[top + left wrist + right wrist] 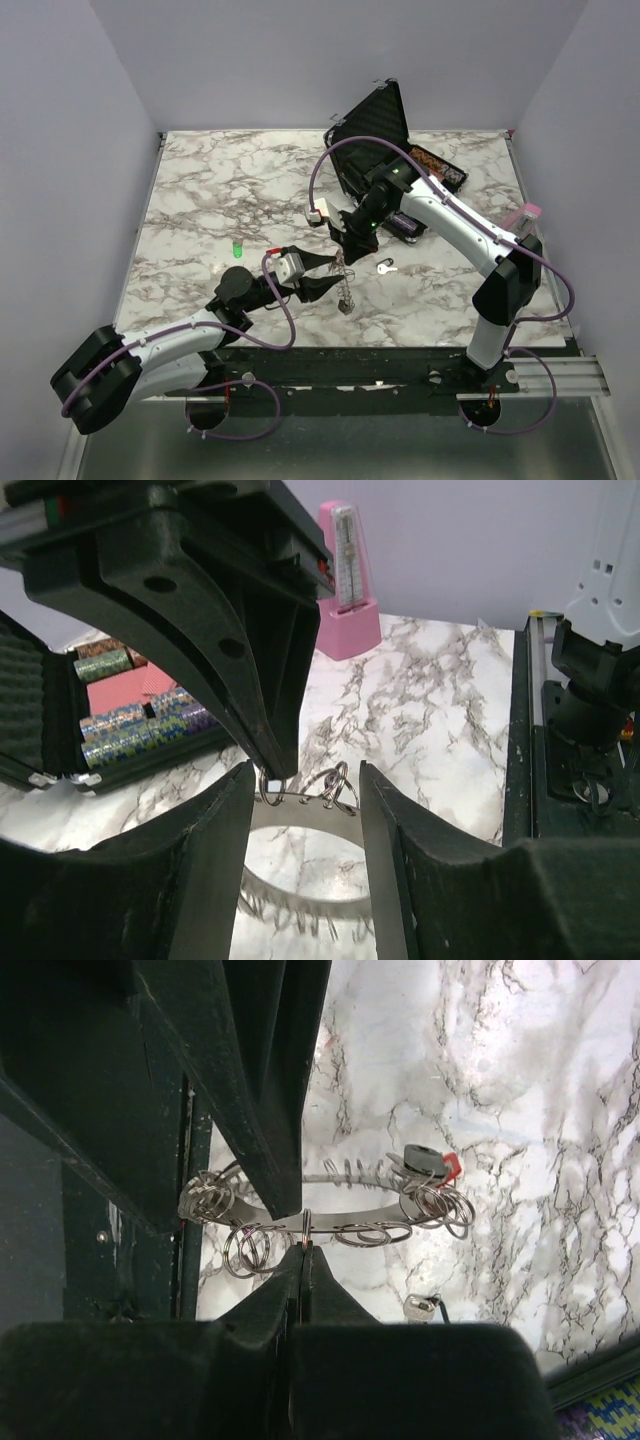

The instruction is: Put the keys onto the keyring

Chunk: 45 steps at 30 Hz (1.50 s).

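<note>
The keyring (350, 1222) is a flat silver hoop strung with several small split rings, held up above the table. My left gripper (305, 780) has its two fingers open around the hoop (300, 815), which spans the gap between them. My right gripper (305, 1250) is shut on one small split ring at the hoop's upper edge, right beside the left gripper (330, 268). A red-headed key (447, 1166) hangs on the hoop's far side. A plain silver key (385, 267) lies on the marble just right of the grippers, partly visible in the right wrist view (420, 1307).
An open black case (375, 120) with rows of chips (130, 725) stands behind the right arm. A pink metronome (345, 580) stands at the table's right edge. A small green object (237, 250) lies on the left part of the table (200, 200).
</note>
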{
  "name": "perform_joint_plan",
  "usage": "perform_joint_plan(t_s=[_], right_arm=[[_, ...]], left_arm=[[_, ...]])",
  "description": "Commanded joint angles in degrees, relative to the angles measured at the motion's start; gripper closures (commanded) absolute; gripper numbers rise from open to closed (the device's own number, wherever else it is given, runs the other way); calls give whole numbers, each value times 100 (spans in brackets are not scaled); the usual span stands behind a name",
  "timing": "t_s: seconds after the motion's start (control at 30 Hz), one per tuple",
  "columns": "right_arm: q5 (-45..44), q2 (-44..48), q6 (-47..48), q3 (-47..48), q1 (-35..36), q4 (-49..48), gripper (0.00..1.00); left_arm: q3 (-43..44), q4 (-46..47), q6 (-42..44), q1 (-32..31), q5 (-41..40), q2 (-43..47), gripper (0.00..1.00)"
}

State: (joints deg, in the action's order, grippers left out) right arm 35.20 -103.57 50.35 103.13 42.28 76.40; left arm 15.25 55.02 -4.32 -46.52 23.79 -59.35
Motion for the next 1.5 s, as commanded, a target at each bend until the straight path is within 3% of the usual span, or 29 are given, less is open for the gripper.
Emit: perform_joint_plan(t_s=[0.0,0.17,0.7,0.9,1.1,1.3,1.33,1.4,1.47], right_arm=[[400,21,-51,172,43,490,97],[470,47,-42,216,43,490,97],[734,162,98,172,43,490,96],[813,188,151,119,43,490,96],[831,214,168,111,43,498,96],[901,241,186,102,43,490,96],[918,241,195,102,43,490,96],[927,232,195,84,43,490,96],[953,249,230,58,34,490,96]], left_arm=[[-40,62,124,-15,20,249,46],[-22,-97,159,20,82,223,53],[66,-440,326,99,-15,205,59],[128,-501,291,126,38,170,67],[163,-510,256,126,64,126,69],[251,-545,142,126,135,56,78],[260,-554,116,117,135,47,82],[260,-554,72,126,126,47,100],[260,-580,-8,135,82,55,100]])
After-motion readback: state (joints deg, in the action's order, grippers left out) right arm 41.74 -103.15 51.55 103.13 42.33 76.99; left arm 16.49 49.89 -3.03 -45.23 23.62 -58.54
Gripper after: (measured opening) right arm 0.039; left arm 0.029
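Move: The small wire loop on the keyring's rim, pinched in the right fingertips and so right at that hand, sits about 2 cm ahead of the half-open left fingers, 1 cm to the right and 1 cm lower. Neighbouring loops hang some 3 cm behind it. Black- and red-headed keys on the ring's front lie roughly 7 cm ahead of the left hand and 4 lower; a loose key lies on the table about 7 ahead, 12 right and 17 below. The left fingers shut on the small loop right at the right fingertips, closing gradually and then fast at the end. For this the left hand lifts about 1 cm, then sinks some 2 cm while edging 1 cm forward. The right hand keeps its pinch and brings the loop to them, drawing about 1.5 cm back, 1 cm left and 1 cm up with a slight tilt. ##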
